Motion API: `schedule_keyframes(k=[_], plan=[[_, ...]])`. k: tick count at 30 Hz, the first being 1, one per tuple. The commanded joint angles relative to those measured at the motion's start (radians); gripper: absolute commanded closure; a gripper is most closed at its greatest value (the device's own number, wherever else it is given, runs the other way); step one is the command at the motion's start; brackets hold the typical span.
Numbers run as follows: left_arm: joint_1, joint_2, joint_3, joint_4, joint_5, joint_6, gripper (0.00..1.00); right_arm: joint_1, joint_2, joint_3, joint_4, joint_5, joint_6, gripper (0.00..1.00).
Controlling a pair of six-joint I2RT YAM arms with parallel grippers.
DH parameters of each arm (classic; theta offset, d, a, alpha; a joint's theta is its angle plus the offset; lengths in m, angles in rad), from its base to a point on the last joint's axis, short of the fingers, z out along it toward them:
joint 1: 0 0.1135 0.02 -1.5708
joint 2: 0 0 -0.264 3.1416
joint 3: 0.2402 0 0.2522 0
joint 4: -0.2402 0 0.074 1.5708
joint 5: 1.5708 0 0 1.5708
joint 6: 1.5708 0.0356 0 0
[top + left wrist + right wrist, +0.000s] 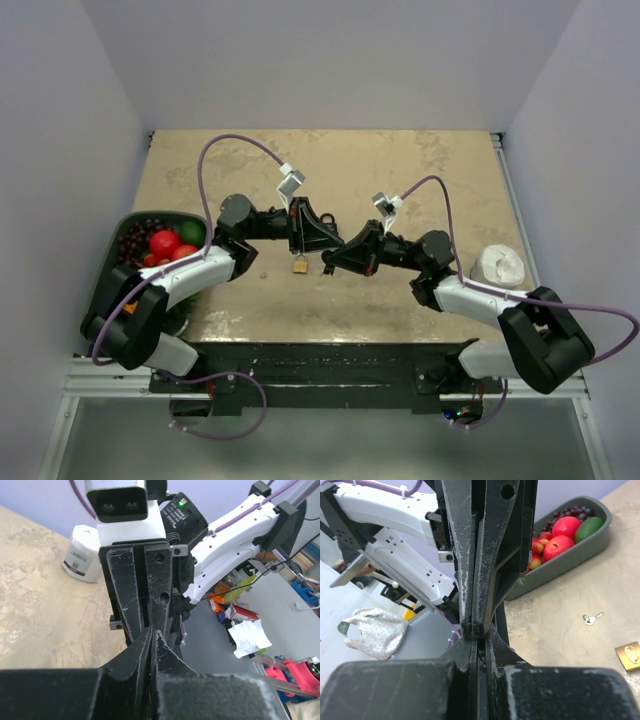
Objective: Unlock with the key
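A small silver key (592, 618) lies loose on the tan table, seen in the top view as a tiny speck, the key (262, 272). Beside it rests the brass padlock (630, 656), which is the padlock (300, 266) just below the grippers. My left gripper (333, 242) and right gripper (340, 252) meet tip to tip above the table centre. In the left wrist view my left gripper (151, 632) is shut, its jaws pressed together. My right gripper (478, 640) is shut too, with only a thin slit left. Whether anything sits between either pair is hidden.
A dark bowl (110, 268) of red, green and dark fruit stands at the left edge, also visible as the bowl (570, 560). A white container (497, 265) stands at the right, also seen as the container (82, 555). Walls close in the table on three sides.
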Motion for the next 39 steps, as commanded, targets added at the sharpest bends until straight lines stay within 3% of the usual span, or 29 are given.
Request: schedule_keyframes(k=[1,2,5,7,8,9,14,18,25,28,31,32,35,39], plan=[[0.0,-0.026,0.024,-0.138,-0.045,0.162,0.91,0.009,-0.04,0.022,0.029,0.033,-0.017,1.0],[0.0,-0.034,0.032,-0.209,-0.056,0.188,0.7,0.009,-0.042,0.021,0.008,0.051,-0.021,1.0],[0.0,-0.087,0.058,-0.354,-0.163,0.299,0.28,0.007,-0.054,0.018,-0.07,0.108,-0.051,1.0],[0.0,-0.112,0.077,-0.431,-0.24,0.38,0.18,0.007,-0.063,0.021,-0.135,0.15,-0.08,1.0],[0.001,-0.138,0.083,-0.507,-0.345,0.4,0.05,0.004,-0.075,0.022,-0.202,0.194,-0.095,1.0],[0.0,-0.149,0.083,-0.535,-0.401,0.414,0.01,0.003,-0.084,0.024,-0.241,0.225,-0.121,1.0],[0.006,-0.19,0.039,-0.568,-0.617,0.391,0.01,-0.029,-0.158,0.064,-0.593,0.43,-0.242,1.0],[0.012,-0.175,0.006,-0.532,-0.668,0.335,0.01,-0.037,-0.251,0.087,-0.781,0.642,-0.319,1.0],[0.094,-0.017,-0.034,-0.325,-0.455,0.179,0.01,-0.04,-0.393,0.082,-0.96,0.832,-0.383,1.0],[0.069,0.03,0.021,-0.417,-0.537,0.262,0.01,-0.039,-0.44,0.079,-0.996,0.855,-0.402,1.0],[-0.006,0.057,0.133,-0.641,-0.747,0.42,0.01,-0.04,-0.469,0.071,-1.019,0.872,-0.413,1.0],[-0.07,0.079,0.202,-0.766,-0.921,0.466,0.01,-0.039,-0.476,0.068,-1.022,0.883,-0.416,1.0],[-0.155,0.184,0.33,-0.952,-1.192,0.584,0.01,-0.04,-0.491,0.061,-1.031,0.892,-0.422,1.0],[-0.141,0.32,0.443,-1.084,-1.203,0.525,0.01,-0.04,-0.506,0.047,-1.034,0.9,-0.431,1.0]])
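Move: The black padlock lies about 15 cm ahead of the empty-fingered left hand's point, 3 cm left and some 25 cm below. The brass padlock is roughly 6 cm ahead and 9 cm left of the left hand, a small silver key 3 cm ahead and 18 cm left, both at table height. From the right hand, pinching the keys, the black padlock is about 17 cm straight ahead and 23 cm down. Left opens wide, swinging forward 15 cm and down towards the black padlock; right draws keys right and forward. ##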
